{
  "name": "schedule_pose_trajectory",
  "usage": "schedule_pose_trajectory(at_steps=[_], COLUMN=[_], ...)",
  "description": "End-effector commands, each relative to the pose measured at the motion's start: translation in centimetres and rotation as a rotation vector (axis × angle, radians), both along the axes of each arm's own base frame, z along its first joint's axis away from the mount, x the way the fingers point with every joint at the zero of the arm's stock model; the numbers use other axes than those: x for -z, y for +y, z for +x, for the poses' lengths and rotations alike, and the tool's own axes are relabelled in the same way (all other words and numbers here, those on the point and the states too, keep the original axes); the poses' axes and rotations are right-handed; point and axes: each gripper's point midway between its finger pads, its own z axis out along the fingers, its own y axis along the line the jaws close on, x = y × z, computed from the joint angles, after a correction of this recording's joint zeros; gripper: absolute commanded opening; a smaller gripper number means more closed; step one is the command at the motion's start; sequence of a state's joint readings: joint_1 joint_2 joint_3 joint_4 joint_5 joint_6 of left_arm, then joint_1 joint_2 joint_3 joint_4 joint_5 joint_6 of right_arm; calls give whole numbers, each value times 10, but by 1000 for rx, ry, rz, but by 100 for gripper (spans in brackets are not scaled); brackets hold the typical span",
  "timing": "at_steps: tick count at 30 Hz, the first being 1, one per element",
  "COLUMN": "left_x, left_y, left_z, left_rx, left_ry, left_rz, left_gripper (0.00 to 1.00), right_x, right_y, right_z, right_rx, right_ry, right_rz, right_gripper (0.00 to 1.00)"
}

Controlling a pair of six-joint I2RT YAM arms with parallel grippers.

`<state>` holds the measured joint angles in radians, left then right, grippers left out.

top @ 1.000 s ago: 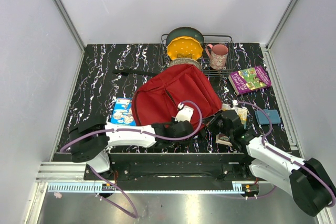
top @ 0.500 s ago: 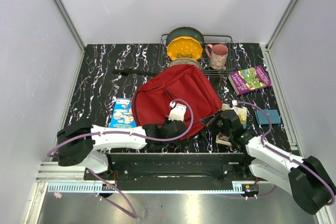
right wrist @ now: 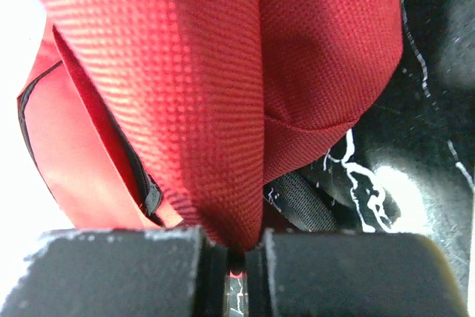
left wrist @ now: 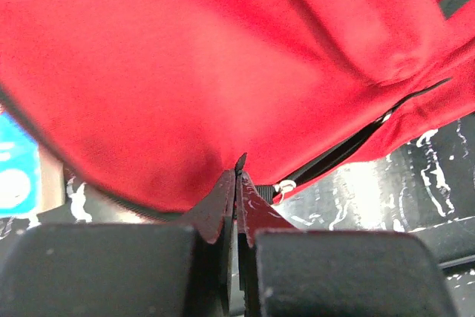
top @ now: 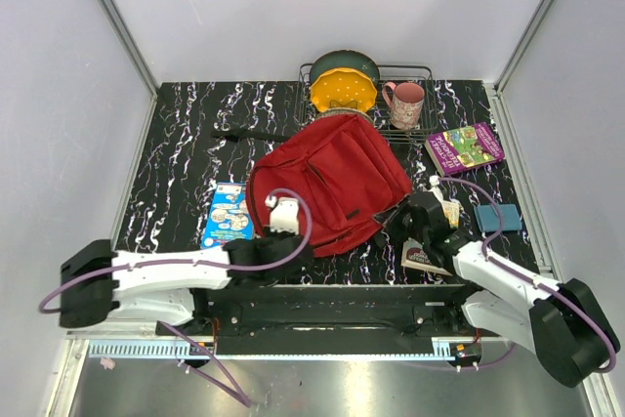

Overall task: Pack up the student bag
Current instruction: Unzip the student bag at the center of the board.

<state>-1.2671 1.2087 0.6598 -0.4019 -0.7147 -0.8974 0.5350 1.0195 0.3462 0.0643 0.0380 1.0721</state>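
Note:
The student bag (top: 332,178), a large red backpack, lies in the middle of the table. My left gripper (top: 305,244) is at its near left edge. In the left wrist view that gripper (left wrist: 238,176) is shut at the edge of the red fabric, beside the black zipper line (left wrist: 349,146) of the student bag (left wrist: 208,64). My right gripper (top: 398,223) is at the bag's near right corner. The right wrist view shows this gripper (right wrist: 237,255) shut on a pinched fold of the student bag's red fabric (right wrist: 215,109).
A blue booklet (top: 229,214) lies left of the bag. Behind the bag stands a dish rack (top: 415,72) with a yellow plate (top: 344,90) and a pink mug (top: 405,103). A purple book (top: 465,147), a blue pad (top: 498,217) and a small book (top: 422,259) lie to the right.
My left arm has swung left, carrying its shut gripper along the bag's near edge from the middle to near left. The bag has shifted a little. The right gripper has barely moved.

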Motion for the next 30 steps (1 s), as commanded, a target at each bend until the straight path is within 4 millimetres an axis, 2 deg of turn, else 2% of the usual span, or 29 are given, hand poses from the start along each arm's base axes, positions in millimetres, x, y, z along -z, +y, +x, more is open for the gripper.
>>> schedule_pose_trajectory(at_steps=[1,5,7,9,10,11,12,13,14,17,18,19,20,21,22,23,27,28,29,30], left_x=[-6,-12,-15,-21,-26,-28,-30,-33,-34,-38,-39,-40,-40,-40,-41,-43,-46,-47,-49,-51], left_y=[45,70,71,63,59,54,50,47,41,28,26,23,16,14,11,6,2,2,2,2], left_z=[-1,-2,-2,-1,0,1,2,3,4,6,6,7,5,5,5,5,5,5,5,4], left_rx=[-124,-167,-161,-136,-117,-109,-101,-88,-83,-53,-46,-34,-14,-7,13,26,42,46,47,48], left_ry=[-41,-71,-79,-85,-94,-95,-98,-106,-108,-109,-106,-108,-100,-101,-104,-105,-113,-114,-115,-118], left_rz=[-20,-33,-32,-57,-61,-72,-77,-76,-83,-88,-89,-87,-97,-99,-96,-109,-111,-111,-116,-123], left_gripper=[0,0,0,0,0,0,0,0,0,0,0,0,0,0,0,0,0,0,0,0], right_x=[-27,-26,-31,-45,-44,-55,-60,-51,-62,-64,-64,-77,-73,-77,-80,-75,-72,-61,-69,-64], right_y=[-24,-24,-16,-8,-4,-2,2,-2,-4,-25,-22,-11,-1,10,15,20,39,37,35,19], right_z=[38,41,37,34,27,23,18,5,-1,-23,-32,-34,-44,-54,-53,-58,-65,-70,-68,-57], right_rx=[119,106,50,-14,-49,-70,-97,-106,-109,-45,-65,-108,-122,-184,-190,-196,-240,-231,-228,-128], right_ry=[-117,-108,-115,-143,-122,-139,-143,-79,-99,-44,-26,-71,-39,-21,-28,4,26,72,43,22], right_rz=[-47,-49,-36,-25,-16,2,19,2,19,-12,15,90,188,262,306,329,309,253,199,100], right_gripper=[0,0,3,32,44,52,65,67,70,82,84,83,83,82,80,80,80,80,81,83])
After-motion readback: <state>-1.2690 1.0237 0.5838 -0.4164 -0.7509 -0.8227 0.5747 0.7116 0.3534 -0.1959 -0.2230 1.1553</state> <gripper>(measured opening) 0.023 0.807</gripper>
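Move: The left fingers are shut at the zip slider on the bag's near edge. The bag's near-left corner lies about 5 cm to their left and 2 cm ahead, the second zip slider about 8 cm right and 1 cm ahead, the blue book roughly 15 cm left and 7 cm ahead, lower down. The right fingers still pinch the bag's near-right corner; from them the second slider lies about 10 cm left, 5 cm back and some 3 cm below. Leftward first, the left hand carries its shut grip at the slider about 5.5 cm towards the near-left corner, then eases some 3 cm back right, rising a little. The right hand tugs its corner slightly right, opens wide and lets go, lifts some 7 cm while drawing back, then sinks and swings left, still pulling back, turning a little counter-clockwise. ##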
